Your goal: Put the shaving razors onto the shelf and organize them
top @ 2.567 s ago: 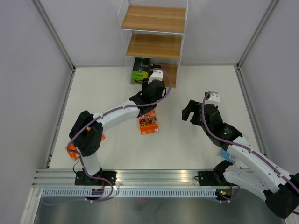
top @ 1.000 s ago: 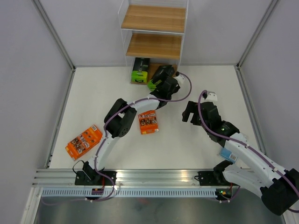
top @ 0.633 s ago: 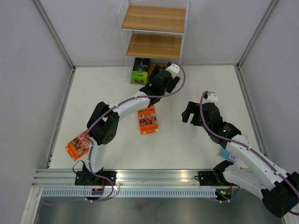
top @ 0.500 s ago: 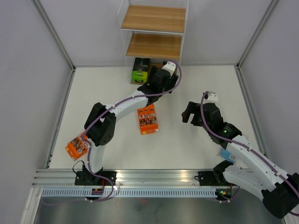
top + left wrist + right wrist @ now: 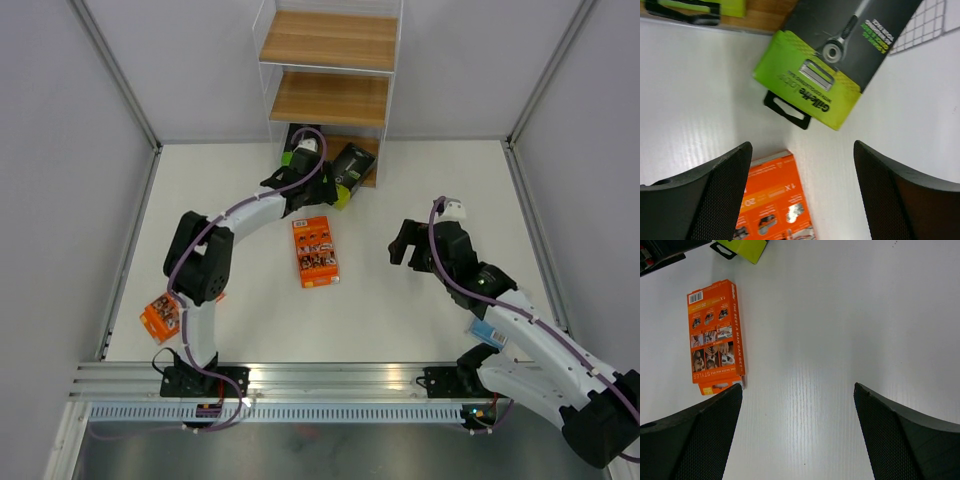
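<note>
The shelf (image 5: 330,100) stands at the back, with one green-and-black razor pack (image 5: 296,160) on its bottom board (image 5: 765,17). A second green-and-black pack (image 5: 350,170) (image 5: 840,55) lies tilted, black end on that board, green end over the table. My left gripper (image 5: 305,195) (image 5: 800,200) hangs open just in front of it, holding nothing, above the top edge of an orange pack (image 5: 315,250) (image 5: 772,200). My right gripper (image 5: 405,243) (image 5: 797,435) is open over bare table to the right of that orange pack (image 5: 715,332).
Another orange pack (image 5: 160,318) lies at the near left, partly under the left arm. A light blue pack (image 5: 488,331) shows beside the right arm's lower link. Grey walls close in the table on three sides.
The left gripper carried the second green-and-black pack to the foot of the shelf, let it go and swung back to the left. The right arm has barely moved.
</note>
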Tool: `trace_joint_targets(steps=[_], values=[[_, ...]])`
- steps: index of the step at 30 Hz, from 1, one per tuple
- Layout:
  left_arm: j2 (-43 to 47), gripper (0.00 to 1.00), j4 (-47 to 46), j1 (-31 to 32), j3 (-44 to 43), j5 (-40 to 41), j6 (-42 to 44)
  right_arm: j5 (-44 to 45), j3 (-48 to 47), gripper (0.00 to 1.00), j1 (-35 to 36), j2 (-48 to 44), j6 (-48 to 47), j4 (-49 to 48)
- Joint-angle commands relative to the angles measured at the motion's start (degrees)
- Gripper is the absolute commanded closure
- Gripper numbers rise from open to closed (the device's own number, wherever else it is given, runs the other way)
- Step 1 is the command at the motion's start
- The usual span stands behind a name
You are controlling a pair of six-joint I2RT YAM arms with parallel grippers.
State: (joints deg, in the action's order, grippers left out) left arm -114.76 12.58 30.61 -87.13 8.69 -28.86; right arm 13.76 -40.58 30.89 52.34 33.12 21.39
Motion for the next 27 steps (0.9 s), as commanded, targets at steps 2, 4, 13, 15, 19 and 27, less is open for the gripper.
trace_joint_targets(steps=[2, 4, 13, 15, 19, 27], values=[[-2.7, 0.14, -2.8, 1.4, -1.6, -2.2, -7.3, -0.3, 0.3, 0.02, -0.1, 1.0, 0.8, -1.3], [-4.2, 0.17, -2.8, 1.4, -2.6, -2.3, -9.3, 0.0, 0.2, 0.02, -0.2, 1.2, 0.6, -1.5], [-7.7, 0.26, -4.9, 3.1, -4.0, 2.8, -19.9, 0.7, -1.3, 0.02, -0.2, 2.2, -0.4, -2.7], [-8.5, 0.29, -7.2, 3.1, -4.1, 3.2, -21.3, 1.0, -1.3, 0.02, -0.1, 2.3, -1.5, -2.8], [-9.5, 0.32, -10.6, 3.2, -4.4, 4.8, -23.0, 1.4, -1.3, 0.02, -0.1, 2.9, -2.3, -2.8], [-15.9, 0.43, -12.3, 3.3, -13.5, 4.2, -23.2, 3.5, -1.9, 0.02, -0.2, 4.3, -3.9, -3.3]])
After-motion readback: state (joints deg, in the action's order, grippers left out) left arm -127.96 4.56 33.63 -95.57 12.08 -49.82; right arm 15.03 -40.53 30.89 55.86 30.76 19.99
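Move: The crooked black-and-lime razor box, half on the bottom shelf, has its middle about 8 cm ahead, 8 cm right and 4 cm below the left hand; its lime near end is only some 3 cm ahead, 5 cm right and 6 cm below. The first razor box stands on the shelf 13 cm ahead and 6 cm left, the orange pack lies about 13 cm back and 2 cm left. From the right hand, the crooked box is roughly 27 cm ahead and 12 cm left. Bring the left gripper down about 5 cm and to the right beside the lime near end of the crooked box, then drive it forward and farther right, rising slightly, so the fingertips come against that end. Narrow the fingers to a little over half open on the way, and roll the hand's left side down about 15 degrees while turning it slightly counter-clockwise. ##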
